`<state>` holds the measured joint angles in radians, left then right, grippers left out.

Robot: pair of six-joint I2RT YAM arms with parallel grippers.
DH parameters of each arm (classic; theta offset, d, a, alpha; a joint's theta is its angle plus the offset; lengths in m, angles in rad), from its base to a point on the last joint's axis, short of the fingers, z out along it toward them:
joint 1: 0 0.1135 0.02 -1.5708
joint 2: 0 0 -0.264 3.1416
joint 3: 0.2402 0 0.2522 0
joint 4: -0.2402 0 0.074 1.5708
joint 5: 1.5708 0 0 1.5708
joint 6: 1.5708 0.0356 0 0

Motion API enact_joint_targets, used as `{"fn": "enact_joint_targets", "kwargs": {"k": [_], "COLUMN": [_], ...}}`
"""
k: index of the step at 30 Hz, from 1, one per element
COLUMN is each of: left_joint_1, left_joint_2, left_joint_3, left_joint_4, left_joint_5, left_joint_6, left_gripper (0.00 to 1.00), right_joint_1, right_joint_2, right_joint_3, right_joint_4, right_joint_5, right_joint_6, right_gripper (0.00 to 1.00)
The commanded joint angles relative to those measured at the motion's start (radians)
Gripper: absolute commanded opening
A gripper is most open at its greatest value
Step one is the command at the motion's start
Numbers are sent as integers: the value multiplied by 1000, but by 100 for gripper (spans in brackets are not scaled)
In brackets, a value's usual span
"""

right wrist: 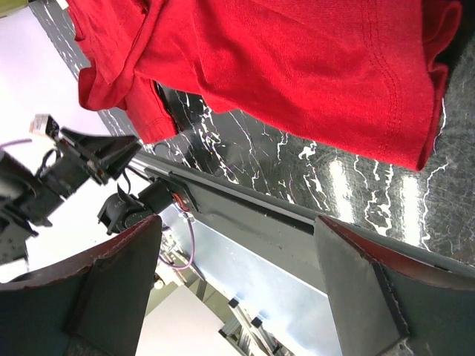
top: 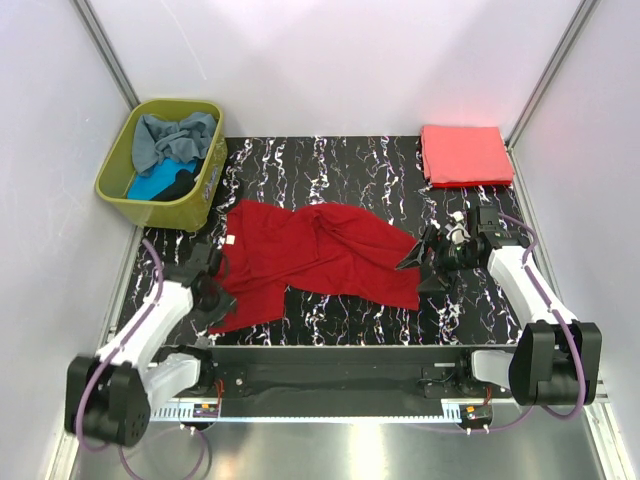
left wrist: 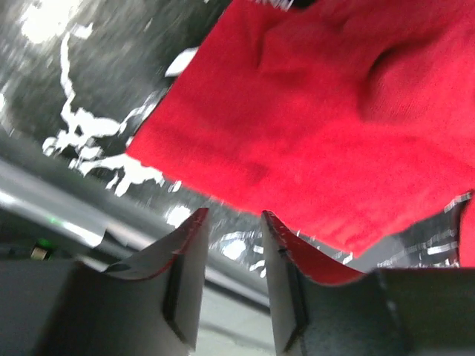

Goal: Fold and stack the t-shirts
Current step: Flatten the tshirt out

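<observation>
A large dark red t-shirt lies crumpled and spread across the middle of the black marbled table. A coral-pink t-shirt lies folded flat at the back right corner. My left gripper sits low at the red shirt's near-left corner. Its jaws stand a narrow gap apart with nothing between them, and the red cloth lies just beyond the tips. My right gripper is at the shirt's right edge, wide open and empty, with the shirt's hem beyond it.
An olive-green basket at the back left holds grey-blue, turquoise and black shirts. White walls close in the sides and back. The table's near edge runs along a metal rail between the arm bases.
</observation>
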<state>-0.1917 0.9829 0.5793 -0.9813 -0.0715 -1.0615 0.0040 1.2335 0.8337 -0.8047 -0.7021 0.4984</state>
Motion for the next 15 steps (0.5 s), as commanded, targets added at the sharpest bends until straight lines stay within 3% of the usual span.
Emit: {"fn": "enact_joint_targets", "kwargs": {"k": [1,4,9,11,15], "left_joint_1": [-21,-66,-285,-362,-436], "left_joint_2": [124,303,571,638,622], "left_joint_3": [60,105,302,391,455], "left_joint_4": [148,225,273,273,270], "left_joint_5": [-56,-18,18,47,50], "left_joint_6": [29,6,-66,-109,-123], "left_gripper": [38,38,38,38,38], "right_joint_1": [10,13,13,13,13], "right_joint_2": [-19,-43,-72,-80,-81], "right_joint_3": [28,22,8,11,25], "right_joint_4": [15,13,-1,-14,-36], "right_joint_5": [-31,-14,-2,7,35], "right_joint_6": [-27,-31,-32,-37,-57], "right_gripper": [90,90,91,91,92]}}
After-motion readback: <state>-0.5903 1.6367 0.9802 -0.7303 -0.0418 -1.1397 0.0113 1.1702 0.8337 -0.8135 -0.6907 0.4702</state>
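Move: The t-shirt's near-left part lies just ahead of the left hand, its middle about 7 cm forward, 5 cm right and 3 cm below. The t-shirt's bunched middle lies farther on, some 19 cm forward and 18 cm right; the green bin stands roughly 36 cm forward and 11 cm left. From the waiting right hand, that near-left part is about 35 cm left, roughly level and 11 cm below. Left hand dips onto the t-shirt's near-left part and drags it about 14 cm right, 9 cm forward, fingers part-open. ##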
